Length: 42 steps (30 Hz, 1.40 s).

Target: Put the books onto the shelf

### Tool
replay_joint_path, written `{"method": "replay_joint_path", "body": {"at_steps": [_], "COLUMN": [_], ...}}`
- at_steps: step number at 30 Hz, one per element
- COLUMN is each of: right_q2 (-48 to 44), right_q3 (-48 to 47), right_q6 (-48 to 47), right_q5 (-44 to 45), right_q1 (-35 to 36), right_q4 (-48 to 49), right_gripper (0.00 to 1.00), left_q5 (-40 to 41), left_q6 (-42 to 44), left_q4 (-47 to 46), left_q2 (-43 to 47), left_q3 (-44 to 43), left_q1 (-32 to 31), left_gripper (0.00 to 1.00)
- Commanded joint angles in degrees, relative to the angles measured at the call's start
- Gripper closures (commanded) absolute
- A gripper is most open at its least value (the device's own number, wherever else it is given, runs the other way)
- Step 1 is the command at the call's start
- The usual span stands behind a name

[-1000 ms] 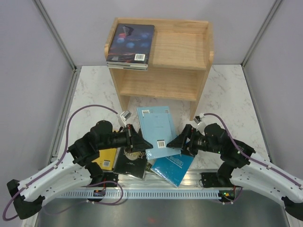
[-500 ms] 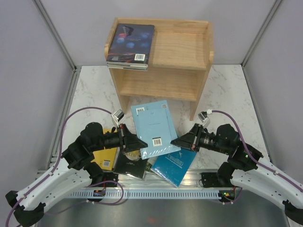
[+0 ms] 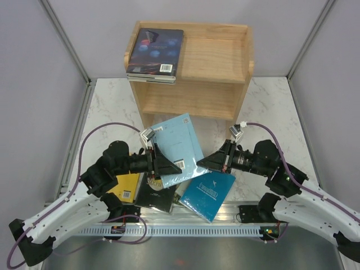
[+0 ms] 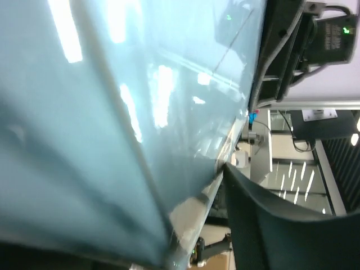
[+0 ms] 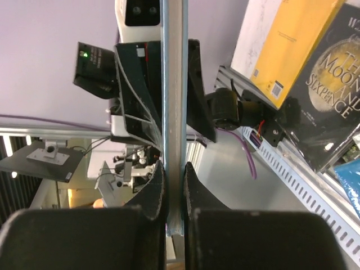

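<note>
A light blue book [image 3: 177,147] hangs tilted above the table in front of the shelf [image 3: 194,84]. My right gripper [image 3: 206,163] is shut on the book's right edge; in the right wrist view both fingers [image 5: 157,185] clamp the thin edge of the light blue book [image 5: 173,84]. My left gripper [image 3: 169,167] is at the book's lower left corner with its jaws apart. In the left wrist view the book's cover [image 4: 112,112] fills the frame, one finger [image 4: 281,225] stands off it, and the other finger is hidden. A navy book [image 3: 156,50] lies on the shelf's top tier.
Under the grippers lie a yellow book [image 3: 128,185], a black book with a gold title [image 3: 157,194] and a teal book [image 3: 208,194], near the table's front rail [image 3: 180,222]. The shelf's lower tier [image 3: 188,104] opens toward me.
The right gripper has closed on the light blue book's edge and the book has risen and tilted leftward. The left gripper's jaws have come apart.
</note>
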<state>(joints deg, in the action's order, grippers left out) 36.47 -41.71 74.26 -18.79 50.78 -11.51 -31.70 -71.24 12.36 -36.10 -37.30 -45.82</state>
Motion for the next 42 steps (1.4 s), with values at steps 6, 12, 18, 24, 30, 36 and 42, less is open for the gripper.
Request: {"method": "replay_joint_path", "body": {"at_steps": [6, 12, 18, 24, 30, 36, 42], "right_q2": [1.9, -1.2, -6.8, 0.9, 12.4, 23.8, 35.4], "right_q3": [-10.3, -11.4, -10.7, -21.2, -40.1, -56.2, -66.6], "right_q6": [0.2, 0.4, 0.9, -6.6, -9.6, -8.9, -9.0], "right_q5": [1.6, 6.8, 10.4, 0.9, -0.6, 3.3, 15.4], "right_q1": [1.2, 1.2, 1.2, 1.2, 1.2, 1.2, 1.2], "right_q4": [3.0, -6.6, -13.3, -13.1, -13.2, -14.0, -16.4], "right_gripper": [1.00, 1.00, 1.00, 1.00, 1.00, 1.00, 1.00], "left_q5": [0.7, 1.9, 11.6, 24.9, 28.5, 29.2, 29.2], "left_q6": [6.6, 10.0, 12.9, 13.8, 13.3, 13.1, 11.7], "left_q4": [6.3, 15.6, 27.6, 40.5, 44.9, 46.3, 46.6], "left_q2": [-1.3, 1.9, 8.3, 14.1, 16.0, 16.4, 17.5], "left_q3": [-1.4, -4.7, -10.8, -16.3, -16.7, -17.3, -16.8], "left_q1": [0.4, 2.7, 2.9, 2.9, 2.9, 2.9, 2.9], "left_gripper": [0.01, 0.00, 0.00, 0.00, 0.00, 0.00, 0.00]}}
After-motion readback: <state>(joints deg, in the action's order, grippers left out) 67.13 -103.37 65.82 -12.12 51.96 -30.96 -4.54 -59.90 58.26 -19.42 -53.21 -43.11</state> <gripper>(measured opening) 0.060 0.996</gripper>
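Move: The right gripper pinches the near right corner of the light-blue book. The dark book stack on the shelf's upper board lies about 34 cm ahead of it, 15 cm left and some 9 cm higher; the bright-blue book lies 3 cm to its right, level ahead, 30 cm below. From the left gripper the stack is roughly 36 cm ahead, 6 cm left and 12 cm up, the black book 5 cm ahead, 8 cm left and 27 cm down. Finish opening the left gripper wide so it comes free of the light-blue book, dip slightly, then draw it about 12 cm left, turning counter-clockwise and tipping its fingers down. Keep the right gripper shut on the book: ease it some 4 cm right, then lift fast by about 23 cm, swinging forward and left towards the shelf late in the climb, with the book's far side tipping up some 15 degrees. ##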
